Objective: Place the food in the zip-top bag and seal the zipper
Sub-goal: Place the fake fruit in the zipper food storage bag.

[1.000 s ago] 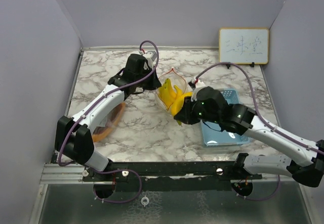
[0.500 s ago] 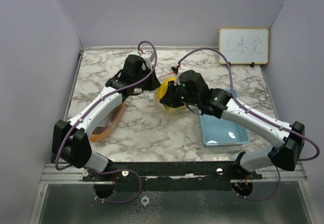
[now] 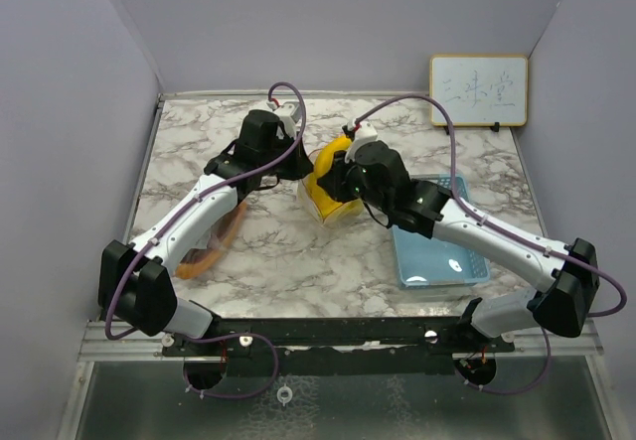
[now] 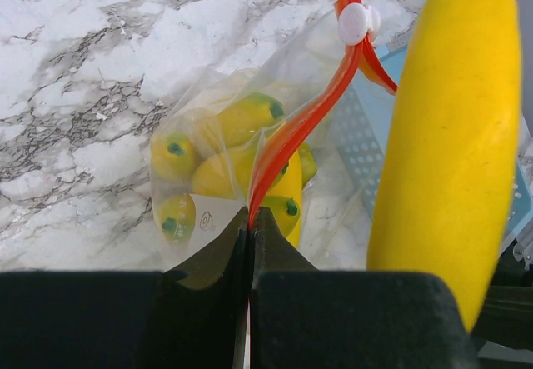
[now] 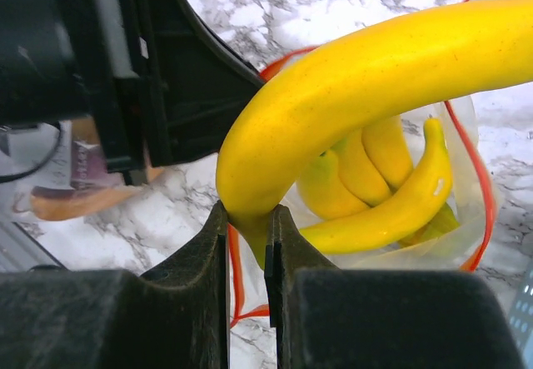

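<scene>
A clear zip-top bag (image 4: pixel 198 127) with a red zipper strip (image 4: pixel 300 127) and a white slider (image 4: pixel 354 23) stands mid-table (image 3: pixel 320 200). Several yellow bananas (image 5: pixel 391 194) lie inside it. My left gripper (image 4: pixel 251 219) is shut on the red zipper edge and holds the mouth up. My right gripper (image 5: pixel 248 236) is shut on the stem end of another yellow banana (image 5: pixel 358 77). That banana hangs over the bag's open mouth (image 3: pixel 336 152), close beside the left gripper (image 3: pixel 298 167). Under the left arm lies an orange tray (image 3: pixel 214 243) on the marble.
A light blue plastic basket (image 3: pixel 437 251) sits on the table right of the bag, under the right arm. A small whiteboard (image 3: pixel 478 89) leans at the back right. Grey walls close in three sides of the marble table (image 3: pixel 199 142).
The right arm moved toward the back of the table, carrying its banana over the bag's mouth. The left gripper kept its hold on the zipper edge and barely shifted.
</scene>
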Action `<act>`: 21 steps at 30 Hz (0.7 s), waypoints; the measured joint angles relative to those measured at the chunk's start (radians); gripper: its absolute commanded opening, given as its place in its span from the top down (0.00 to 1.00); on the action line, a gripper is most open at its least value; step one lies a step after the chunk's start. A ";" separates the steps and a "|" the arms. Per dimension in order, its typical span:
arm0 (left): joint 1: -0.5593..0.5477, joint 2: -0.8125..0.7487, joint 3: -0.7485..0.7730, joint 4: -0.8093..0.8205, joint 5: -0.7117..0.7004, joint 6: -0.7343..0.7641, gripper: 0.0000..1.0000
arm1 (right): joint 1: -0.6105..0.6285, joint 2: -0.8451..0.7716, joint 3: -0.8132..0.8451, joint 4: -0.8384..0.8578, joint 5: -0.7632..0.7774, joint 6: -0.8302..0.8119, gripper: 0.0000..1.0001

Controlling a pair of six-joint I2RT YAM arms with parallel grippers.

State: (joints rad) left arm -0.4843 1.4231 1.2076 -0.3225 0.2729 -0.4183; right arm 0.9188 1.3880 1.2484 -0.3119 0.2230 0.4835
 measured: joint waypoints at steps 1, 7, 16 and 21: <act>0.000 0.000 0.000 0.000 0.000 -0.002 1.00 | 0.000 -0.003 -0.019 0.010 0.006 -0.002 0.98; 0.000 0.000 0.000 0.000 0.000 -0.003 1.00 | 0.000 -0.005 -0.104 0.021 0.014 -0.002 0.83; 0.000 0.000 0.000 0.000 0.000 -0.002 1.00 | 0.000 -0.026 -0.098 -0.017 0.016 -0.013 0.30; 0.000 0.000 0.000 0.000 0.000 -0.002 1.00 | 0.000 -0.025 0.047 -0.090 0.081 -0.010 0.34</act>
State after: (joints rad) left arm -0.4843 1.4231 1.2076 -0.3225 0.2729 -0.4206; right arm 0.9188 1.3628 1.2957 -0.4019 0.3042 0.4736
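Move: The open zip-top bag, already holding yellow fruit, is right under my right hand and the banana it grips: its middle is some 2 cm ahead, 1 cm right and 9 cm below. The pinched rim is about 3 cm ahead and 4 cm left, the blue basket 26 cm right and 8 cm back, the filled bag 29 cm left and 9 cm back. From my left hand the bag's middle is about 6 cm right, level fore and aft, 8 cm below. With my right hand I lower the banana about 5 cm down into the bag's mouth, easing slightly back and to the right, then open the fingers wide and let go of it. Empty, the hand lifts straight back out, about 6 cm up. My left hand stays where it is, still pinching the rim to hold the bag open. ##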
